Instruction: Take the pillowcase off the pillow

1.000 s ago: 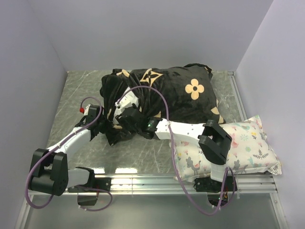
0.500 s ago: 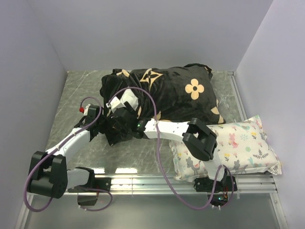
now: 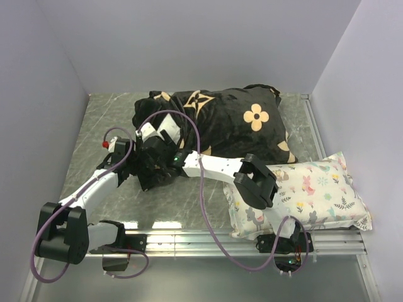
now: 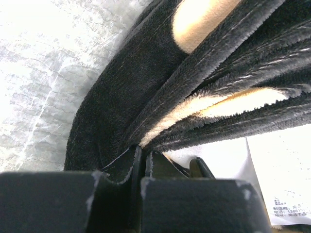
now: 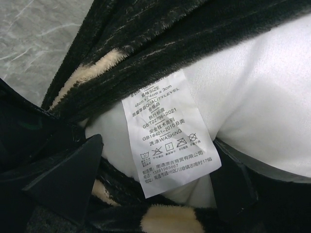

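The black plush pillowcase (image 3: 233, 126) with tan motifs lies at the back middle of the table, still round the pillow. My left gripper (image 3: 134, 165) is at its near left end. In the left wrist view the left gripper (image 4: 144, 162) is shut on a fold of the pillowcase (image 4: 146, 87). My right gripper (image 3: 153, 157) is pushed into the same end. In the right wrist view the right gripper (image 5: 150, 177) is open wide, with the white pillow (image 5: 252, 97) and its care label (image 5: 167, 131) between the fingers (image 5: 68, 170). Black pillowcase (image 5: 146, 34) folds round the pillow.
A smaller floral-print pillow (image 3: 315, 189) lies at the near right, partly under the right arm. White walls close in the table on the left, back and right. A metal rail (image 3: 208, 234) runs along the near edge. Purple cables loop over both arms.
My right arm has swung left, carrying its gripper further into the pillowcase's left end beside the left gripper. The left gripper has hardly moved and stays on the fabric.
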`<state>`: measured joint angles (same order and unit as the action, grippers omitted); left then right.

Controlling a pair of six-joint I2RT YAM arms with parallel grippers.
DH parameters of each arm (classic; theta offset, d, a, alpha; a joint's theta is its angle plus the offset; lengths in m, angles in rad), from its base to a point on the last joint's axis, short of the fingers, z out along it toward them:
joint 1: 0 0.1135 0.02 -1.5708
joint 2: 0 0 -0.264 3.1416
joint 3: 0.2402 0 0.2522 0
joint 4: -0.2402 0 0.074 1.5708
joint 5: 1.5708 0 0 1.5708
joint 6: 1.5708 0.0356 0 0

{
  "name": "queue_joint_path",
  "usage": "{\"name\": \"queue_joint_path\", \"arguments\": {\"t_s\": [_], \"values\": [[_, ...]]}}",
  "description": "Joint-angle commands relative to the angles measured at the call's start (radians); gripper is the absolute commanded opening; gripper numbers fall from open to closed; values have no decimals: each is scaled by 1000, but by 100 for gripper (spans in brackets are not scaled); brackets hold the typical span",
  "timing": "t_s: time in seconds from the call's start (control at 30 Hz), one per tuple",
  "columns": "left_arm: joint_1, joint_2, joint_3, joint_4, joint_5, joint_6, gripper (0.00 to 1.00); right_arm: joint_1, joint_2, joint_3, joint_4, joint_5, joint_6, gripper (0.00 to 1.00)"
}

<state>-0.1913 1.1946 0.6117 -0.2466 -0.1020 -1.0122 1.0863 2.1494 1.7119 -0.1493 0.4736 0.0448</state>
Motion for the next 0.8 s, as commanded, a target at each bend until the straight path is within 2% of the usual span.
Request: {"name": "queue_joint_path", "arguments": {"t_s": [0.0, 0.1, 0.23, 0.27, 0.33, 0.37, 0.4, 0.43, 0.47, 0.77], "values": [[1, -32, 7, -112, -24, 17, 0, -71, 62, 52, -45, 33, 41, 89], [1, -33, 8, -108, -9, 9, 0, -89, 78, 51, -58, 7, 69, 83], [3, -36, 8, -100, -2, 3, 0, -132, 81, 25, -55, -59, 122, 62], [1, -33, 10, -99, -2, 3, 1, -143, 78, 14, -55, -64, 128, 55], [1, -32, 10, -94, 4, 4, 1, -155, 78, 17, -62, -70, 141, 35], [1, -30, 10, -94, 5, 4, 0, -163, 79, 29, -71, -73, 147, 31], [1, -27, 11, -91, 8, 3, 1, -167, 78, 37, -87, -76, 159, 20], [0, -27, 10, -82, 13, 7, 1, -173, 75, 46, -99, -99, 170, 4], [-2, -26, 13, -74, 27, 14, 0, -181, 72, 69, -108, -121, 181, 0], [-171, 31, 37, -89, -57, -9, 0, -307, 26, 219, -173, -369, 383, 0]]}}
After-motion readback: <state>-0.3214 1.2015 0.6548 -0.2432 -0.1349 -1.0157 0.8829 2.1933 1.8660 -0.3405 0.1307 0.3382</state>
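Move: The white tag on the pillow's exposed corner lies about 4 cm ahead of the right gripper, 2 cm to its right and 3 cm below. From that gripper, the pillowcase rim bunched in the left fingers is some 4 cm back, 6 cm left and 4 cm lower; the covered bulk of the pillow centres roughly 25 cm right and 7 cm ahead. From the left gripper, the tag is around 7 cm ahead and 9 cm right. Reach the wide-open right gripper about 4 cm forward, slightly right and down into the pillowcase mouth, shutting its fingers on the tag beside the white pillow corner; then lift it some 2 cm, tipping it about 20 degrees. Keep the left fingers pinched on the rim, and late on shift them about 4 cm right, slightly up, with a small clockwise turn. ##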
